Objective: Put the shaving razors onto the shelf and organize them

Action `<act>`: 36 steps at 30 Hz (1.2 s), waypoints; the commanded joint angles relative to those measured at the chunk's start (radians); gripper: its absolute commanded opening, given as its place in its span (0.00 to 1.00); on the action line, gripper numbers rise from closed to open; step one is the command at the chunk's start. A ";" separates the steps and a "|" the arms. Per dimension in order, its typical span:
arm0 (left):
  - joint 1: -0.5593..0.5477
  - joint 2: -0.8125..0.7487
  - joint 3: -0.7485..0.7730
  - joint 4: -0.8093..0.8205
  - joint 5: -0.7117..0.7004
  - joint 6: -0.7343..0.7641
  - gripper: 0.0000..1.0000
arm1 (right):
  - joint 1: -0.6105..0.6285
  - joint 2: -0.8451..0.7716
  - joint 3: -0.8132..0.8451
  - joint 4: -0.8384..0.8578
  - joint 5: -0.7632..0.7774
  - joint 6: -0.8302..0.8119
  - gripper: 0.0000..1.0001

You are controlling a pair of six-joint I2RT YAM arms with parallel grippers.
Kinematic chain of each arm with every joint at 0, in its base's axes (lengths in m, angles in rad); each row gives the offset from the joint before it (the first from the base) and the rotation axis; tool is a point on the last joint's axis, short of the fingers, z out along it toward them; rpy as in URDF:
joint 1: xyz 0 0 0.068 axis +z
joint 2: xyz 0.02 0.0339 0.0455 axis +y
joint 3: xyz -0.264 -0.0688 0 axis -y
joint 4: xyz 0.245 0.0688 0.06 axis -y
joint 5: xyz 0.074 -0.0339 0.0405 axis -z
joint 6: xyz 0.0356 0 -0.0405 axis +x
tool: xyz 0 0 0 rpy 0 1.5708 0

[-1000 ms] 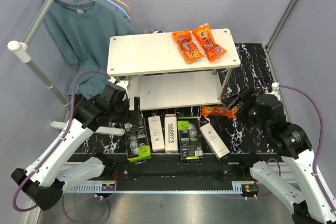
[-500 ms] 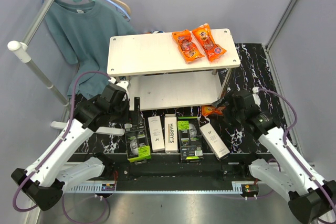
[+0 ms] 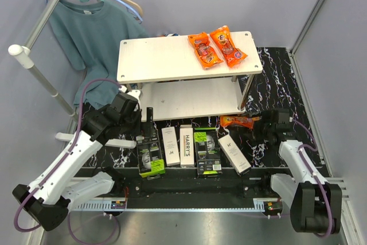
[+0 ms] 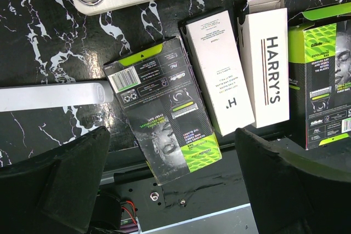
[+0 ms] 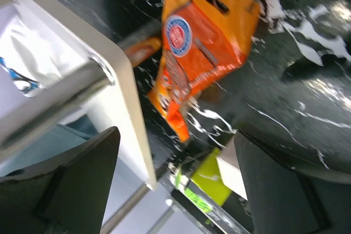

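Five shaving razors lie in a row on the black marble table in front of the shelf (image 3: 160, 61): a black-and-green box (image 3: 150, 156), two slim white boxes (image 3: 170, 146) (image 3: 187, 146), a second black-and-green box (image 3: 207, 151) and a third white one (image 3: 234, 153). My left gripper (image 3: 147, 121) hovers open above the leftmost black box (image 4: 164, 127), beside the white "H" box (image 4: 219, 72) and the "HARRY'S" box (image 4: 269, 67). Low on the right, my right gripper (image 3: 262, 125) is open and empty, facing an orange packet (image 5: 203, 42).
Two orange snack packets (image 3: 205, 50) (image 3: 228, 46) lie on the shelf's top board, a third (image 3: 238, 121) on the table by the shelf's right front leg (image 3: 243, 97). A teal T-shirt (image 3: 94, 32) hangs on a rack at the back left.
The right arm has dropped low beside the orange packet on the table. The left arm and the boxes have not moved.
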 commanded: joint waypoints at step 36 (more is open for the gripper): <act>-0.001 -0.039 0.012 0.012 -0.001 0.011 0.99 | -0.193 0.410 -0.129 0.452 -0.197 -0.017 0.11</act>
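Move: The orange razor pack lies on the black table with its middle some 5 cm left of the right hand, about 2 cm farther out and 6 cm below; its right end reaches almost under the fingers. The foot of the shelf's right front leg is about 7 cm ahead and 5 cm left. The tilted white box lies roughly 11 cm back and 8 cm left. From the left hand the pack is about 10 cm ahead, 35 cm right and 17 cm below. Downward mostly, about 5 cm, after first easing a couple of centimetres forward and to the right, the right hand sinks onto the right end of the orange razor pack. Its left side rolls up some 10 degrees, and the wide-open fingers close most of the way, faster near the end, to pinch that end beside the table top. ##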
